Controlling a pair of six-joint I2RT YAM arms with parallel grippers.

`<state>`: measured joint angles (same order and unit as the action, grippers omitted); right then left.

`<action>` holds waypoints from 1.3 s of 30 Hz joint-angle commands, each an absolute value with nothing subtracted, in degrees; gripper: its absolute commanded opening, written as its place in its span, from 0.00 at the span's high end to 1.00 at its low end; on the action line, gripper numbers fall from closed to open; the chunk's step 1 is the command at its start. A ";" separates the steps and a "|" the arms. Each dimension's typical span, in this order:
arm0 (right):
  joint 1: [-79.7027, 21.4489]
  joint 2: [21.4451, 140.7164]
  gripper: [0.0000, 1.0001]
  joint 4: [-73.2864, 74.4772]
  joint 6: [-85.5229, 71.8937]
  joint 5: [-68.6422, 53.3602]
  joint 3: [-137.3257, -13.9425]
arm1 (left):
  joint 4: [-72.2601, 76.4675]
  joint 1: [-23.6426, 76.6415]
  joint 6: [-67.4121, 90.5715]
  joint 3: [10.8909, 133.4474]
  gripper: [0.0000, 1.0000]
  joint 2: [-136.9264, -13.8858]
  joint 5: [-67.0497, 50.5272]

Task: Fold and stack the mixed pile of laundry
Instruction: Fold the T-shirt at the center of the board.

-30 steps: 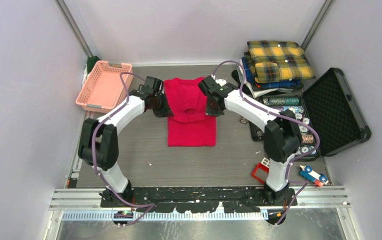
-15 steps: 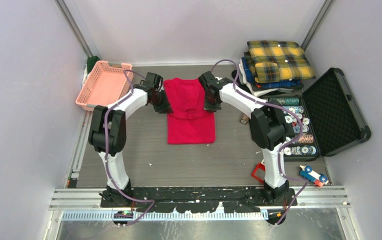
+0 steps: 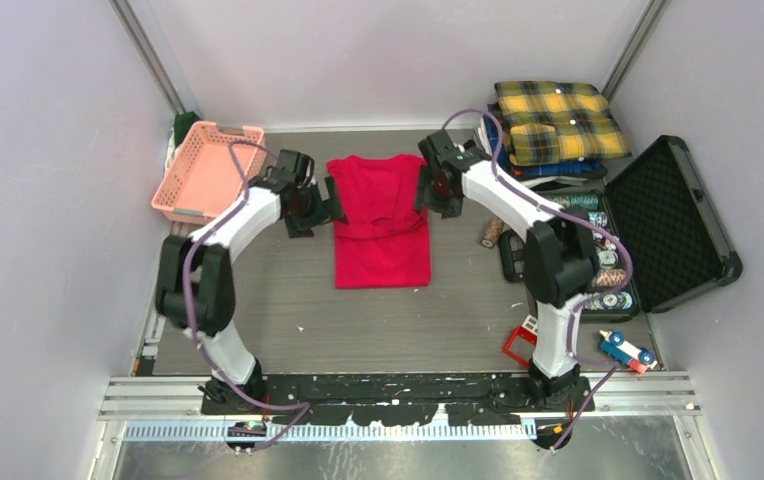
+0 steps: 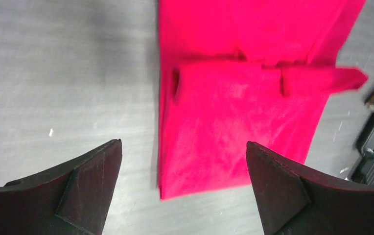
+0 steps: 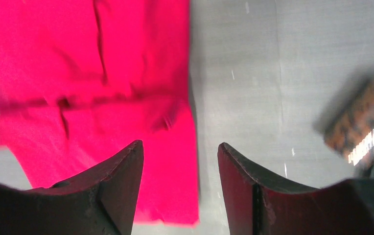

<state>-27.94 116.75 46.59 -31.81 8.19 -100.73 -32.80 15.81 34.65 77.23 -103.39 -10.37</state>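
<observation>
The red T-shirt (image 3: 382, 222) lies flat on the grey table, partly folded, with a crosswise fold across its middle. My left gripper (image 3: 326, 202) hovers just off its left edge, open and empty. In the left wrist view the T-shirt (image 4: 244, 107) fills the space ahead of the left gripper (image 4: 183, 143), whose jaws stand wide apart. My right gripper (image 3: 426, 190) hangs open by the right edge. In its wrist view the right gripper (image 5: 180, 144) straddles that edge of the T-shirt (image 5: 92, 88) without touching it. The yellow-and-black plaid shirt (image 3: 556, 122) sits folded on top of a stack at the back right.
A blue plaid shirt (image 3: 498, 150) lies under the yellow one. A pink basket (image 3: 208, 170) stands at the back left. An open black case (image 3: 670, 222), a tray of chips (image 3: 583, 245), a brown roll (image 3: 491, 232) and a toy car (image 3: 626, 350) crowd the right side.
Both grippers have opened and let go of the red T-shirt, and are still by its left and right edges. The folded part now rests flat.
</observation>
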 commanded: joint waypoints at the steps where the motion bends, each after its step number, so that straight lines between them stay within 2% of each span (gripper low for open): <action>1: -30.30 100.91 0.37 42.26 -34.13 4.62 -83.86 | -33.35 16.48 31.90 66.63 0.01 -89.59 -8.02; 5: -34.15 92.40 0.38 36.13 -37.65 1.44 -70.37 | -31.27 18.28 31.00 56.86 0.14 -84.21 -14.76; 11: -37.73 88.91 0.44 28.01 -43.31 -1.90 -60.20 | -22.24 20.47 33.11 47.00 0.25 -82.95 -23.10; 24: -37.79 94.24 0.45 20.97 -45.88 1.24 -55.25 | -13.33 20.49 35.95 44.30 0.35 -90.18 -24.69; 28: -37.76 97.22 0.53 19.63 -46.41 0.89 -54.82 | -12.39 20.48 36.67 44.11 0.38 -91.05 -24.37; 31: -37.78 97.96 0.65 19.03 -46.83 0.92 -54.20 | -11.20 20.48 37.36 43.24 0.42 -91.03 -23.66; 35: -37.74 97.94 0.72 19.91 -46.65 1.53 -54.22 | -9.19 20.48 38.71 41.94 0.65 -91.99 -23.66; 38: -37.73 96.77 0.72 21.28 -45.67 2.08 -54.34 | -8.19 20.48 39.48 41.42 0.94 -92.51 -24.23; 39: -37.79 96.13 0.72 22.37 -44.92 2.68 -54.69 | -8.63 20.48 39.47 41.40 1.00 -92.17 -23.91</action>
<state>-37.76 97.45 20.58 -46.33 0.23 -55.07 -10.85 20.53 38.85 42.48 -91.70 -24.53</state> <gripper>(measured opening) 0.286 0.109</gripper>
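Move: The left near corner of the folded red T-shirt is about 13 cm back, 2 cm right and 8 cm below the left hand. The flap's fold line crosses some 5 cm back and 9 cm right, with the empty basket 5 cm ahead and 21 cm left. From the right hand, the T-shirt's right near corner is about 15 cm back, 1 cm left and 9 cm down; a brown spool stands 6 cm back and 11 cm right. Draw both open grippers back about 15 cm past the flap to the T-shirt's two near corners, then lower them 7 to 8 cm net while easing inward some 3 cm and tipping the fingertips towards each other. Shut the left fingers almost fully on its corner; narrow the right ones around theirs, leaving them partly open with cloth between. ##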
